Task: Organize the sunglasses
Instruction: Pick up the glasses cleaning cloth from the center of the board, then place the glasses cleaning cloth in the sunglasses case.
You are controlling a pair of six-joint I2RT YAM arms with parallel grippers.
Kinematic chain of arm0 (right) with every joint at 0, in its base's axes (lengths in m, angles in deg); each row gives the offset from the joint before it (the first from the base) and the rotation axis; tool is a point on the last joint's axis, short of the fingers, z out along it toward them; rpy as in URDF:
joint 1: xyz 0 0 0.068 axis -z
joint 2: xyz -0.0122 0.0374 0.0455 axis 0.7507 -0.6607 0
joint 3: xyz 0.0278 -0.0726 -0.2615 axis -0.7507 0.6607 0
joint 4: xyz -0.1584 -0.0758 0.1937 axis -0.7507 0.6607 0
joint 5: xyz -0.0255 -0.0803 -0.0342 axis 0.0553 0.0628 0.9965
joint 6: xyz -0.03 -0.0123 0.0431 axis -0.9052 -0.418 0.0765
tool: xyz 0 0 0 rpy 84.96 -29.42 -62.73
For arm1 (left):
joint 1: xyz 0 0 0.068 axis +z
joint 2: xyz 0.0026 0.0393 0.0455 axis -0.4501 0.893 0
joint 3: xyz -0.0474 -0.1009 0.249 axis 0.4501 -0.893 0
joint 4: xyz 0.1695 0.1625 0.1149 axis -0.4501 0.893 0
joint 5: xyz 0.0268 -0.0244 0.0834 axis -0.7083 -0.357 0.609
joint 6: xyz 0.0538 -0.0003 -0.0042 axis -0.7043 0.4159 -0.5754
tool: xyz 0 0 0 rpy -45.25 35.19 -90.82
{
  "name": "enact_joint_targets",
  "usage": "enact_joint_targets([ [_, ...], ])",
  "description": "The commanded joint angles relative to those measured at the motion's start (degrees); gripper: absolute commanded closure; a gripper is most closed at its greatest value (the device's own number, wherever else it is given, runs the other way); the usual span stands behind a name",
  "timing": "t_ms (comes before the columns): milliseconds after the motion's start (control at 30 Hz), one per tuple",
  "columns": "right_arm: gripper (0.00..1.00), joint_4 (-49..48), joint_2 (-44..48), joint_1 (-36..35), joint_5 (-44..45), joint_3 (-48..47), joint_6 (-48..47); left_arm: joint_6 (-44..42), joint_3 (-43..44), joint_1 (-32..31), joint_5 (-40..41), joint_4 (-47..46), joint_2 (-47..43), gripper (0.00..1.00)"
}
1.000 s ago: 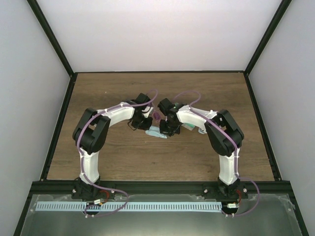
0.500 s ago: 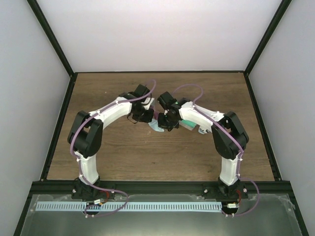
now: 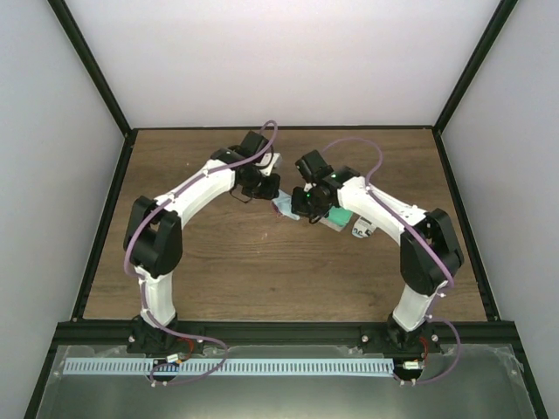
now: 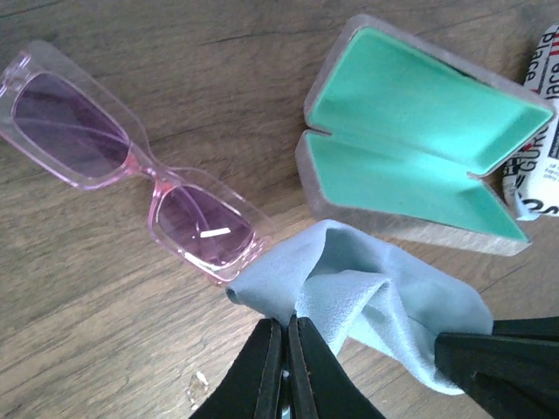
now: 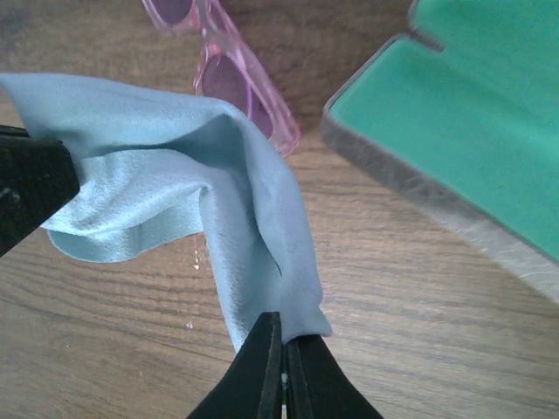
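Note:
The sunglasses (image 4: 144,170), a clear pink frame with purple lenses, lie flat on the wooden table and show again in the right wrist view (image 5: 238,83). Nothing grips them. My left gripper (image 4: 286,321) is shut on one corner of a light blue cloth (image 4: 367,297). My right gripper (image 5: 281,319) is shut on the opposite corner of that cloth (image 5: 175,166). The cloth hangs crumpled between the two, just in front of the sunglasses. From above, both grippers meet over the cloth (image 3: 285,206) at mid-table.
An open grey case with green lining (image 4: 419,148) lies on the table right of the sunglasses and cloth, seen from above too (image 3: 336,214). A white pouch with red and black print (image 4: 543,131) lies beside the case. Black frame rails border the table.
Both arms have reached farther from their bases and carried the cloth a short way toward the back of the table. Both grippers stayed shut on the cloth.

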Motion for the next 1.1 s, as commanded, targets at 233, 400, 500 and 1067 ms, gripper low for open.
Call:
enact_joint_targets([
  [233, 0.99, 0.3, 4.2, 6.1, 1.3, 2.8, -4.8, 3.6, 9.9, -2.3, -4.9, 0.1, 8.1, 0.96],
  [400, 0.99, 0.0, 5.5, 8.2, 1.1, 4.5, -5.8, 4.9, 13.5, -4.7, -5.1, 0.0, 11.6, 0.96],
  [500, 0.99, -0.1, 6.2, 9.3, 0.9, 5.3, -6.3, 5.8, 15.5, -5.5, -5.5, -0.5, 13.2, 0.96],
  [1067, 0.99, -2.0, 8.7, 13.8, 0.0, 11.3, -8.7, 6.2, 28.3, -6.6, -7.3, 3.8, 24.4, 0.96],
])
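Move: I already have the cloth stretched between both closed grippers, and I'm taking it to the open case. The middle of the case lies about 15 cm right of my left hand and 2 cm ahead, and some 8 cm right of my right hand and 6 cm ahead, roughly 10 cm below both. The sunglasses lie 4 cm ahead of my left hand and 1 cm to its left. The flag-print pouch is about 13 cm right of the case and 5 cm nearer me. With both grippers still pinching the cloth, I sweep it sideways to the right, away from the sunglasses and in over the open case, about 10 cm with each hand. My left hand also works some 3 cm forward and leans slightly, while my right yaws a little clockwise. Both stay nearly level and sink only 1 or 2 cm at the end. ##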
